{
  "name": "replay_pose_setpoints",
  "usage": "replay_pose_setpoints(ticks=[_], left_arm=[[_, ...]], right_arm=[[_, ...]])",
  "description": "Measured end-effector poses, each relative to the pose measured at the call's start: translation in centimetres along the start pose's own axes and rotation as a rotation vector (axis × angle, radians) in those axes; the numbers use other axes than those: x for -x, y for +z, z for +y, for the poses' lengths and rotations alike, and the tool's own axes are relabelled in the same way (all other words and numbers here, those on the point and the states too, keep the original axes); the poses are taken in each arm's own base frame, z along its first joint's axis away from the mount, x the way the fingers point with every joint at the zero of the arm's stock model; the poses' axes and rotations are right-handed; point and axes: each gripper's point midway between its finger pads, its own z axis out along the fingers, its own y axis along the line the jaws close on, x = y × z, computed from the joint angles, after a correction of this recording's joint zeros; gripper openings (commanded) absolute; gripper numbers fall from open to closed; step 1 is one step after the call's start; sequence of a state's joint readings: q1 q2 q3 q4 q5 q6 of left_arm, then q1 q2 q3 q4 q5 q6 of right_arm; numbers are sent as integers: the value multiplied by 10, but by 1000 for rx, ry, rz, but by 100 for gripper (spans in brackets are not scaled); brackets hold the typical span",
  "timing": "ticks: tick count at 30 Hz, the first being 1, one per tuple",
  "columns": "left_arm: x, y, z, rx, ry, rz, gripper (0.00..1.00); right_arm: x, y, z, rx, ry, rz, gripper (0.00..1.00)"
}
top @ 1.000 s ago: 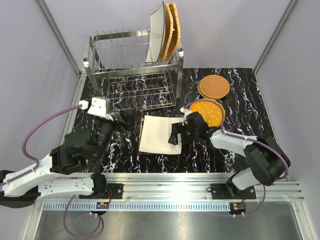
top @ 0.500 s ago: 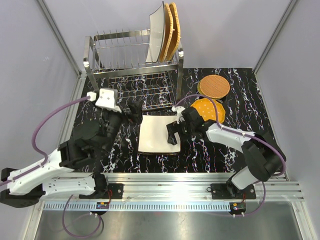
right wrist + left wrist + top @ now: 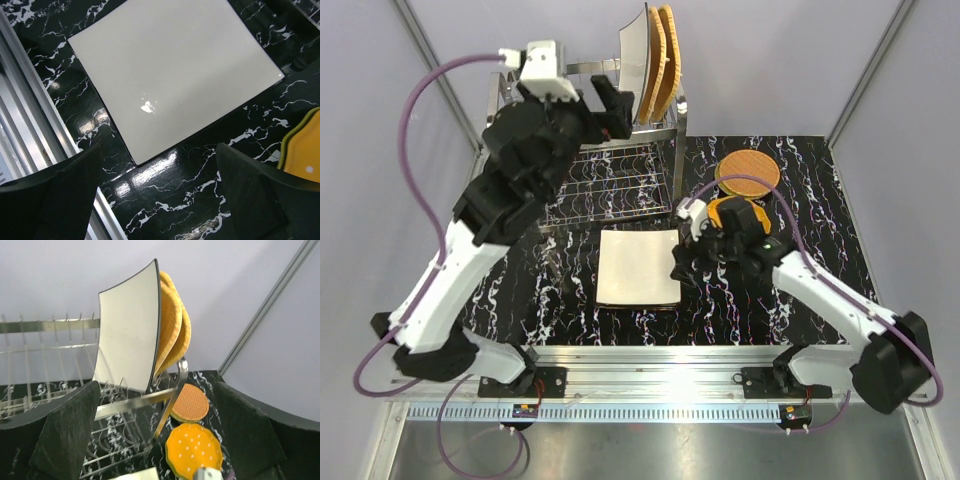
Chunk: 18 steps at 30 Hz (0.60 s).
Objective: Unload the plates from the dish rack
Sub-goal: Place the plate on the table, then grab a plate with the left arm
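The dish rack (image 3: 582, 135) stands at the back left; a white square plate (image 3: 632, 62) and two woven orange plates (image 3: 666, 58) stand upright at its right end. My left gripper (image 3: 608, 104) is raised at the rack's top tier, open and empty, facing the white plate (image 3: 129, 330) and the woven ones (image 3: 174, 322) from the left. Another white square plate (image 3: 638, 267) lies flat on the table. My right gripper (image 3: 684, 268) hovers open by its right edge, holding nothing; in the right wrist view that plate (image 3: 170, 70) lies just beyond the fingers (image 3: 260, 195).
A round woven plate (image 3: 748, 172) and an orange dotted scalloped plate (image 3: 744, 218) lie on the black marbled table right of the rack, the scalloped one partly under my right arm. An aluminium rail (image 3: 650, 360) runs along the near edge. Grey walls enclose the sides.
My left arm has risen higher and moved back to the rack's top. My right gripper has opened fully and drawn off the flat white plate's right edge.
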<state>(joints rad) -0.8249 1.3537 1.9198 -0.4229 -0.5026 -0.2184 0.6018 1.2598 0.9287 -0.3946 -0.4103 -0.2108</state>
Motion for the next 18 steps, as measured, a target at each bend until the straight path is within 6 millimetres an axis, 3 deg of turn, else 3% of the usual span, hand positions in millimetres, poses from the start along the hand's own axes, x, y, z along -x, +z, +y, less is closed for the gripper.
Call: replay_pose_setpoints(ticks=[5, 8, 11, 14, 18], left_arm=[[-12, 55, -1, -29, -56, 90, 84], [-30, 83, 11, -15, -80, 153, 77], [-53, 100, 24, 7, -88, 213, 68], [-73, 107, 29, 10, -83, 268, 63], [-85, 113, 26, -7, -75, 298, 61]], right_arm=[[24, -46, -10, -7, -24, -111, 100], [49, -71, -25, -35, -9, -181, 100], [64, -88, -32, -52, -1, -235, 100], [66, -96, -31, -44, 21, -256, 100], [67, -100, -31, -32, 64, -270, 100]])
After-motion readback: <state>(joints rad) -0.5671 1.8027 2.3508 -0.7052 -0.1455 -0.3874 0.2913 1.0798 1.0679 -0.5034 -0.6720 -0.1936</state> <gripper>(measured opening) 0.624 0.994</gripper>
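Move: The white square plate still standing in the rack lies about 22 cm ahead of the left hand, 3 cm to its right and 5 cm lower. The woven yellow plates stand some 5 cm to the right of it, level in depth; the rack's front rail is about 15 cm ahead of the hand, 2 cm right, 15 cm below. From the right hand, the table plate lies roughly 11 cm left, 2 cm ahead and 11 cm below, the dotted plate 12 cm ahead, 12 cm right and 13 cm below. The white square plate in the rack is what the left hand closes in on: it drives forward about 12 cm, at first level and then sinking some 7 cm while easing a little right, tipping its fingers down and narrowing them part way around the plate's near edge. The right hand, already clear of the table plate, rises about 11 cm and swings right, away from it, fingers wide. ##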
